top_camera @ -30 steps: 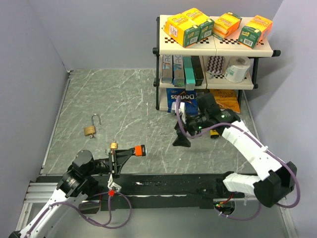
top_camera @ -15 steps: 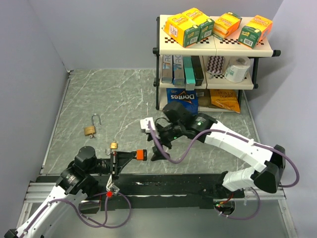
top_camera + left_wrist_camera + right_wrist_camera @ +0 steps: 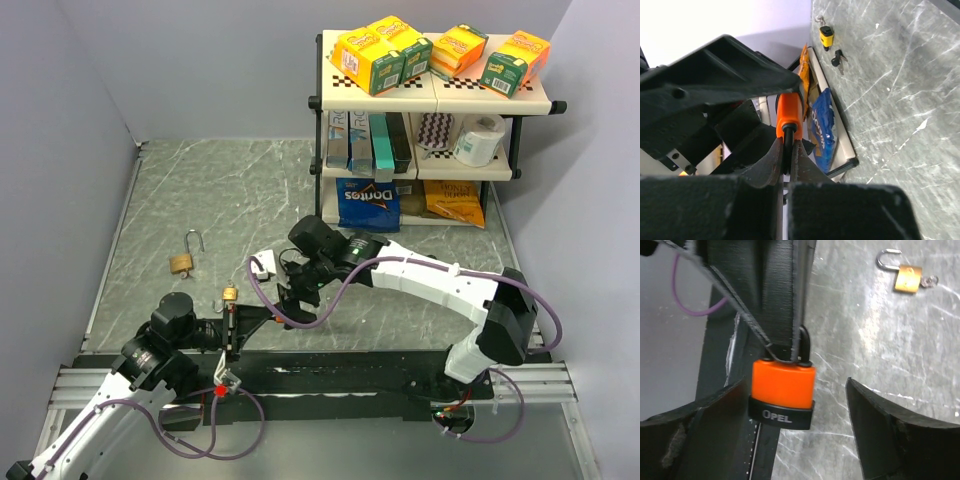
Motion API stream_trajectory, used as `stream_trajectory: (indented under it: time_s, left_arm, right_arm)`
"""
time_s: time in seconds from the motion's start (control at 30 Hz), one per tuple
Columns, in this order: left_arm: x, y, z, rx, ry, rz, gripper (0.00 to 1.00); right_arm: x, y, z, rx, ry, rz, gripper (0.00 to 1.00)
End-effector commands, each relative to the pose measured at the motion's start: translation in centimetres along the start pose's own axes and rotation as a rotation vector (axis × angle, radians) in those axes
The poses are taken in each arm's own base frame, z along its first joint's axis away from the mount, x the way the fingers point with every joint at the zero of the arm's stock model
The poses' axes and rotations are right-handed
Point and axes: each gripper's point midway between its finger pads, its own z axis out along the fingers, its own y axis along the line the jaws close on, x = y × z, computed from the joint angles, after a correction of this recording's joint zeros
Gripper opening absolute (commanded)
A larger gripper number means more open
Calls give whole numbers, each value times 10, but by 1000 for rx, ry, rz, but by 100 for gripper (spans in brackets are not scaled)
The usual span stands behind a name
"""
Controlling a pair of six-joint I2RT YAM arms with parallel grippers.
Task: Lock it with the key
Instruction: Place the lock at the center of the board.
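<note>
My left gripper [image 3: 788,150] is shut on the black shackle of an orange padlock [image 3: 783,390], which has a black base marked OPEL, and holds it out over the table. My right gripper [image 3: 795,387] is open, with one finger on each side of the padlock body and not touching it. In the top view the right gripper [image 3: 297,300] covers the padlock at the tip of the left gripper [image 3: 268,313]. A black key [image 3: 838,59] lies on the table far off beside a yellow padlock [image 3: 826,35]. Both are hidden in the top view.
A brass padlock [image 3: 182,262] with an open shackle and a key in it lies at the left; a smaller one shows in the right wrist view [image 3: 907,277]. The smaller one lies near the left gripper. A shelf rack [image 3: 430,120] of boxes and bags stands at the back right.
My right arm has swung left from in front of the shelf to the orange padlock and now straddles it with open jaws. The left gripper has kept hold of the shackle and shifted slightly left.
</note>
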Motion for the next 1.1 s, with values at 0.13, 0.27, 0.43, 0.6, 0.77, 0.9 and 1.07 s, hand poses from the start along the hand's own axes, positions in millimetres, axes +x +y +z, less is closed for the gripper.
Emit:
stream_trajectory:
  time_s: [0.13, 0.27, 0.43, 0.6, 0.77, 0.9, 1.07]
  left_arm:
    - [-9, 28, -4, -65, -37, 37, 1]
    - [-8, 27, -5, -63, -31, 23, 1]
    - [-5, 24, -6, -57, -8, -2, 22]
    - [0, 23, -10, -61, 32, -26, 67]
    - [11, 23, -18, -60, 117, -97, 93]
    - [25, 26, -30, -124, 221, -318, 96]
    - [60, 41, -42, -236, 390, -751, 96]
  right_arm:
    - [-22, -19, -2, 96, -45, -36, 70]
    - [-26, -19, -3, 100, -57, -35, 50]
    - [-25, -17, -4, 98, -68, -37, 21]
    - [-15, -21, -12, 117, -68, 0, 11]
    - [14, -43, -37, 184, -73, 156, 10]
    - [61, -57, -57, 271, -83, 385, 8]
    - [117, -68, -78, 426, -71, 525, 7]
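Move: The orange lock, still held by its shackle in the left fingers, sits between the right hand's open pads, about 1 cm back of that hand's point; from the left hand the lock's body lies some 4 cm to the right and 1 cm below. From the right hand, the small brass lock is about 14 cm left, 11 cm ahead and 14 cm below; the large brass lock is some 25 cm left, 18 cm ahead and equally low. Right fingers pinch the lock, left fingers let go, then it rides right, forward and down about 13 cm. ##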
